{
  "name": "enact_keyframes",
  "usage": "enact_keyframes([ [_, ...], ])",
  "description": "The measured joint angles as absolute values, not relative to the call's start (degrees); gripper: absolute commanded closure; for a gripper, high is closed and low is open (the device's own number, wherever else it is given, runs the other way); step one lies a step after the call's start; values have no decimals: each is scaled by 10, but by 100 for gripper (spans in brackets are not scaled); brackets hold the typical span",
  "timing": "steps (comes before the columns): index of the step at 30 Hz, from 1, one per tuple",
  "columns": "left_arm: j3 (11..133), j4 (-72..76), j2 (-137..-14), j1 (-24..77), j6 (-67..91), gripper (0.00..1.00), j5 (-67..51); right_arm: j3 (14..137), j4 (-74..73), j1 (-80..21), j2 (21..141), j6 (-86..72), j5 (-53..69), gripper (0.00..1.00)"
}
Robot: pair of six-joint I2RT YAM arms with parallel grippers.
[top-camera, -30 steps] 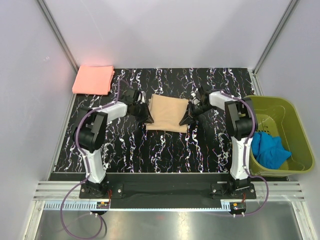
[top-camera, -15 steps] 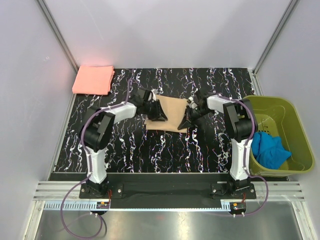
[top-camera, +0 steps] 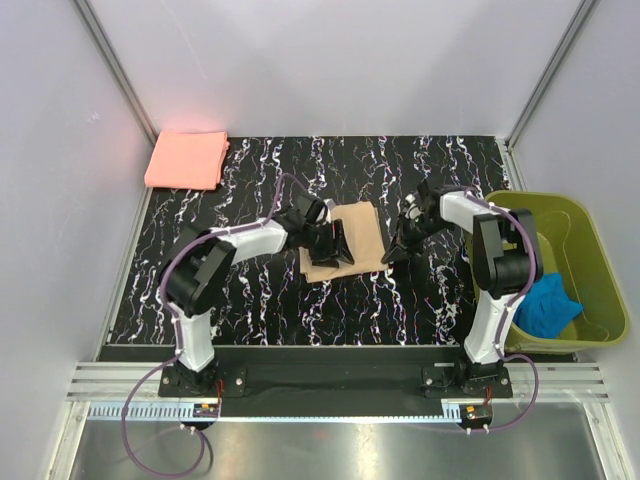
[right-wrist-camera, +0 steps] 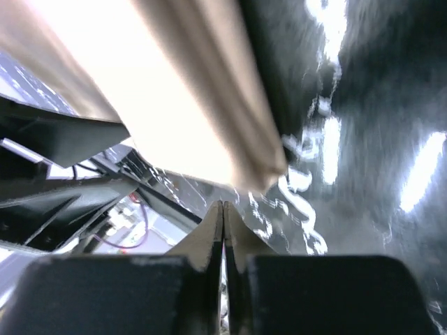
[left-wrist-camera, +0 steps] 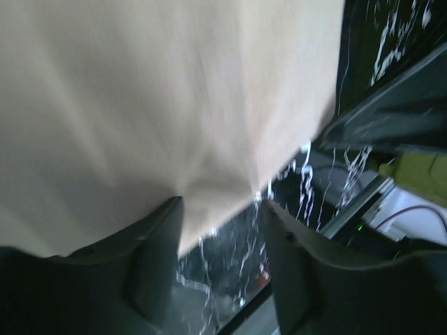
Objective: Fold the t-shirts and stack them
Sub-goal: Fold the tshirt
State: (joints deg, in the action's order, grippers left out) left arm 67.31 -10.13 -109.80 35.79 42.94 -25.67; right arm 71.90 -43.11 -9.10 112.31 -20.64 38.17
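The tan-beige t-shirt (top-camera: pixel 366 228) lies folded into a rough square at the table's middle. My left gripper (top-camera: pixel 340 245) sits over its left half. In the left wrist view this gripper (left-wrist-camera: pixel 222 206) is open, and the shirt (left-wrist-camera: pixel 174 91) fills the view above the fingers with its edge reaching between them. My right gripper (top-camera: pixel 393 254) is on the table just right of the shirt. In the right wrist view it (right-wrist-camera: pixel 223 206) is shut and empty, with the shirt's edge (right-wrist-camera: pixel 209 118) just ahead. The salmon-pink t-shirt (top-camera: pixel 187 159) lies folded at the far left corner.
An olive-green basket (top-camera: pixel 590 240) stands off the table's right edge with a blue cloth (top-camera: pixel 545 300) in it. The black marbled tabletop (top-camera: pixel 250 300) ends at white walls at the back and sides.
My left gripper has swept right across the tan shirt, and the shirt has shifted right and toward the front. My right gripper has moved right, off the shirt's right edge.
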Motion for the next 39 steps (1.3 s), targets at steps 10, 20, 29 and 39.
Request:
enact_keyframes([
  [10, 671, -245, -899, 261, 370, 16, -175, 767, -477, -123, 1054, -188, 313, 39],
  [20, 641, -266, -894, 169, 318, 1, -172, 825, -484, -205, 1054, -196, 271, 21],
  [29, 655, -168, -1047, 162, 312, 1, -182, 776, -490, -200, 982, -195, 246, 20],
  [39, 676, -49, -1107, 162, 319, 2, -210, 723, -483, -199, 951, -197, 245, 19],
])
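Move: My left hand is over the near part of the folded t-shirt. Its rumpled far-left corner lies about 12 cm ahead and 11 cm left of that hand, some 3 cm below; its near-left corner is 5 cm back and 9 cm left, and the pink folded shirt about 25 cm ahead and 39 cm left. From my right hand, the near-right corner is within a centimetre or two, ahead and to the right, and the far-left corner 12 cm ahead and 21 cm left. I lift my left hand off the near part of the t-shirt, up about 10 cm and left some 15 cm while its fingers spread wide, then sink it again and carry it forward low, to the far-left corner, open and turned about 15 degrees counter-clockwise. My right hand leaves the near-right corner, rising about 7 cm and opening, swings left over the shirt's edge, then eases back with its fingers tipping steeper down. ##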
